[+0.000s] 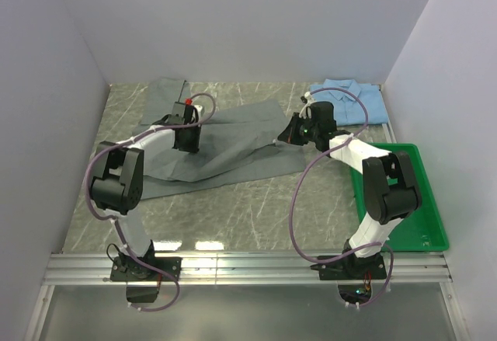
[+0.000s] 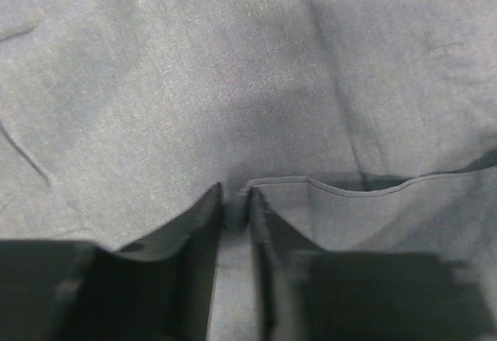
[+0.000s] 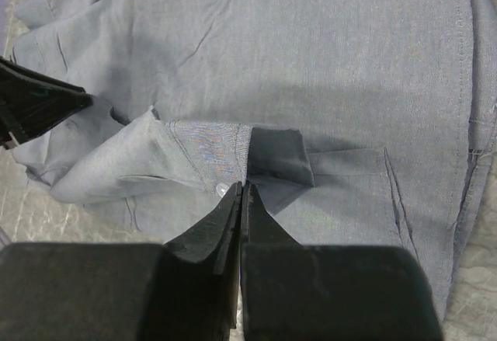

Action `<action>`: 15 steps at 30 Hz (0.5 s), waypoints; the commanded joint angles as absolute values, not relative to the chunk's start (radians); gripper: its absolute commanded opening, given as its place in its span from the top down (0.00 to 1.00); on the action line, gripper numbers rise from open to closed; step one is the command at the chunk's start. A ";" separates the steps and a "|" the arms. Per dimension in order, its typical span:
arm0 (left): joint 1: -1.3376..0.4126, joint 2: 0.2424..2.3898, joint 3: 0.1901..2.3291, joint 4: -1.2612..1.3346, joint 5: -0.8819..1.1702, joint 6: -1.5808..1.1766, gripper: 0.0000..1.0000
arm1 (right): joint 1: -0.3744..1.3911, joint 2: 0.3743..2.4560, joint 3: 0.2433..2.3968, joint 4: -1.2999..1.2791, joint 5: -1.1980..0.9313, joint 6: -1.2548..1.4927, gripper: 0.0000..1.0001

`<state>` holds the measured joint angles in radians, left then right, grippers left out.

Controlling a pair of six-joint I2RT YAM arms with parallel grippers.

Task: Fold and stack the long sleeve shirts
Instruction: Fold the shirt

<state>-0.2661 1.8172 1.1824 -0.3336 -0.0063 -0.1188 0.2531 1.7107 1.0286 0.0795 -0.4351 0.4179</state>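
Note:
A grey long sleeve shirt (image 1: 233, 143) lies spread across the middle of the table. A light blue long sleeve shirt (image 1: 349, 100) lies folded at the back right. My left gripper (image 1: 186, 140) is down on the grey shirt's left part. In the left wrist view its jaws (image 2: 235, 193) stand narrow with a ridge of grey cloth (image 2: 233, 85) pinched at the tips, next to a hem edge (image 2: 349, 189). My right gripper (image 1: 295, 133) is at the shirt's right corner. Its jaws (image 3: 242, 186) are shut on a raised fold of the shirt (image 3: 311, 61) beside a button (image 3: 224, 189).
A green plastic tray (image 1: 423, 224) stands at the right, beside the right arm. White walls close in the table on the left, back and right. A black part (image 3: 31, 104) juts into the right wrist view from the left edge.

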 commanded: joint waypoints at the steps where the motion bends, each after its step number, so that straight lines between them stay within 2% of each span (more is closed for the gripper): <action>1: -0.267 1.848 1.233 -0.295 0.003 -0.094 0.76 | 0.259 1.697 1.075 0.092 -0.446 0.414 1.00; 6: -0.261 1.881 1.281 -0.279 0.003 -0.072 0.99 | 0.258 1.694 1.084 0.068 -0.439 0.416 1.00; 15: -0.181 1.852 1.261 -0.209 0.074 -0.072 0.95 | 0.233 1.730 1.092 -0.044 -0.356 0.480 1.00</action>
<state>-0.2115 1.8843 1.2476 -0.2817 0.0303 -0.0864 0.2489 1.7119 1.0462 0.0128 -0.3943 0.4480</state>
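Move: Right at the left fingertips, about 1 cm below them, lies the end of the shirt's stitched fold edge. The buttoned cuff in the right gripper is some 22 cm to the left hand's right, 3 cm farther out and about 6 cm higher. The flat far sleeve lies roughly 15 cm ahead of the left hand and 8 cm to its left. From the right hand, the fold edge is about 22 cm left, 3 cm back and 7 cm down. Closing its part-open fingers while dipping about 1 cm, the left hand pinches the end of the stitched edge, then pulls it forward towards the far sleeve by some 3 cm, rising back to its first height and veering slightly left late on. The right hand keeps its shut grip on the cuff almost in place. ##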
